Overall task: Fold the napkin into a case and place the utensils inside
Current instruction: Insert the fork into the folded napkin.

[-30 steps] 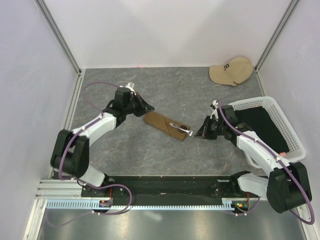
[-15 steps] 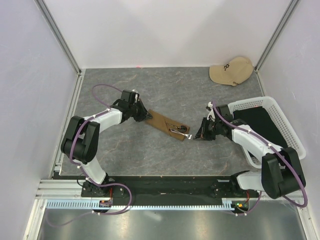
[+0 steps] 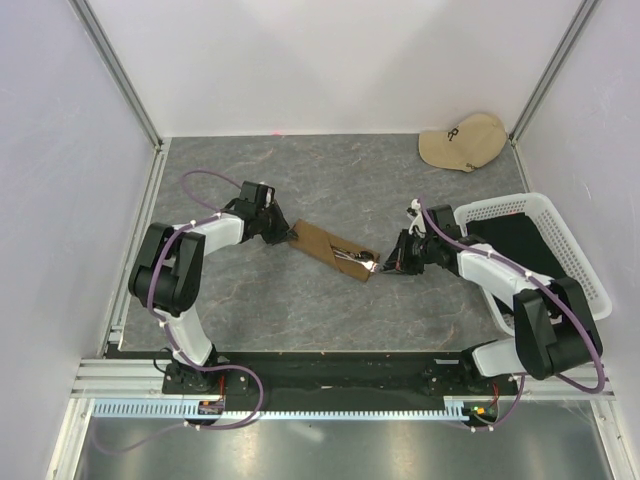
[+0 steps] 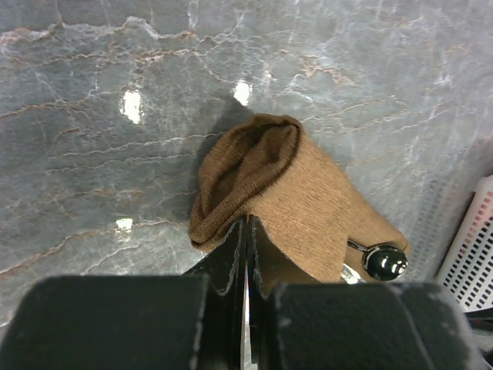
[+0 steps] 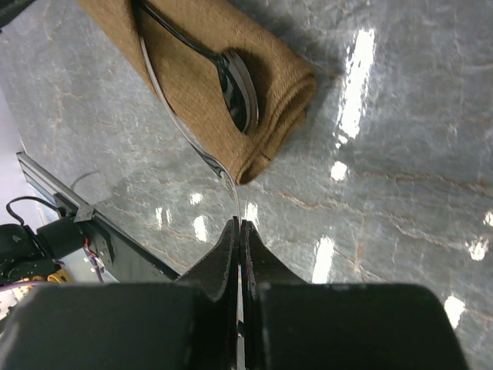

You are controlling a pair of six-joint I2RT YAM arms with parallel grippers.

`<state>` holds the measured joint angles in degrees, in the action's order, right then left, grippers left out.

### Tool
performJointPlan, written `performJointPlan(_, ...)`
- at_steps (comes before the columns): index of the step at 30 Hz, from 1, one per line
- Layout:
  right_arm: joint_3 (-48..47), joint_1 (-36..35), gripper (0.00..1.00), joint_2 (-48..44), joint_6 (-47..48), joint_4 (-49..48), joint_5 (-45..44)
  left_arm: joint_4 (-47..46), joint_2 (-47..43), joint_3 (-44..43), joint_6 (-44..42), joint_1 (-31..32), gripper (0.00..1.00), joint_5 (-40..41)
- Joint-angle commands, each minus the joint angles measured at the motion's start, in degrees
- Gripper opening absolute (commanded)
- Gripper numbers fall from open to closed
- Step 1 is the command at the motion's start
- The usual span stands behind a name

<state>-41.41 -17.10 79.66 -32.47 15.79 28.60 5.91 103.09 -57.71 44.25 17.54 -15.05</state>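
The olive-brown napkin [image 3: 322, 247] lies folded as a narrow case in the middle of the table. My left gripper [image 3: 291, 236] is shut on its left end; in the left wrist view the fingertips [image 4: 248, 223] pinch the near edge of the cloth [image 4: 300, 185]. A shiny spoon [image 5: 235, 81] lies on the cloth [image 5: 208, 46], and its bowl shows in the left wrist view [image 4: 384, 262]. My right gripper [image 3: 388, 266] is shut on the end of a slim silver utensil [image 5: 185, 123] that runs along the case's lower edge, seen edge-on.
A beige cap [image 3: 462, 142] lies at the back right. A white mesh basket [image 3: 565, 230] holding black fabric [image 3: 520, 250] stands at the right, close behind my right arm. Its corner shows in the left wrist view [image 4: 474, 254].
My left gripper came down from behind the napkin onto its left end. My right gripper moved only a little with the slim utensil.
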Motion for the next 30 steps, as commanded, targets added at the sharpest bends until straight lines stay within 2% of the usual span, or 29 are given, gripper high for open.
performJointPlan(1,-2.01,0.05,0.0,1.81,-1.89,-7.25,2.95,-0.37,1.06,-1.53,-2.41,-0.05,0.02,0.46)
performJointPlan(15,-4.38,-1.88,0.0,11.22,-4.09,-17.46,6.03,-1.87,1.06,0.14,-1.89,-0.05,0.02,-0.68)
performJointPlan(22,-7.19,-4.34,0.0,15.7,-5.41,-18.87,5.33,-2.13,0.18,1.37,-1.8,0.04,0.02,-0.95)
performJointPlan(30,-5.62,-4.61,0.01,16.85,-7.17,-19.66,4.45,-2.31,-1.22,1.64,-1.89,0.13,0.02,-1.21)
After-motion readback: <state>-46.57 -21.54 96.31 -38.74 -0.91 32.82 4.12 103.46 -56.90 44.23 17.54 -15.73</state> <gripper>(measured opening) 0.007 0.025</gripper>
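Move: The right hand holds the fork near its tines, with its handle leading to the mouth of the folded napkin's pocket, which lies about 11 cm to this hand's left, 5 cm ahead and 5 cm lower. The spoon's bowl, already on the napkin, is roughly 6 cm ahead, 5 cm left and 5 cm below. From the left hand, whose shut fingertips are at the napkin's left end, the pocket mouth lies some 9 cm right, 4 cm back and 1 cm down. Keeping its pinch on the fork near the tines, the right hand pushes it handle first to the left and forward, about 7 cm in all, past the near side of the spoon's bowl into the pocket, sinking some 2 cm and rolling its left side up slightly before easing to a stop. The left hand stays put, its closed fingertips still resting on the napkin's left end to steady it while the fork slides in. ##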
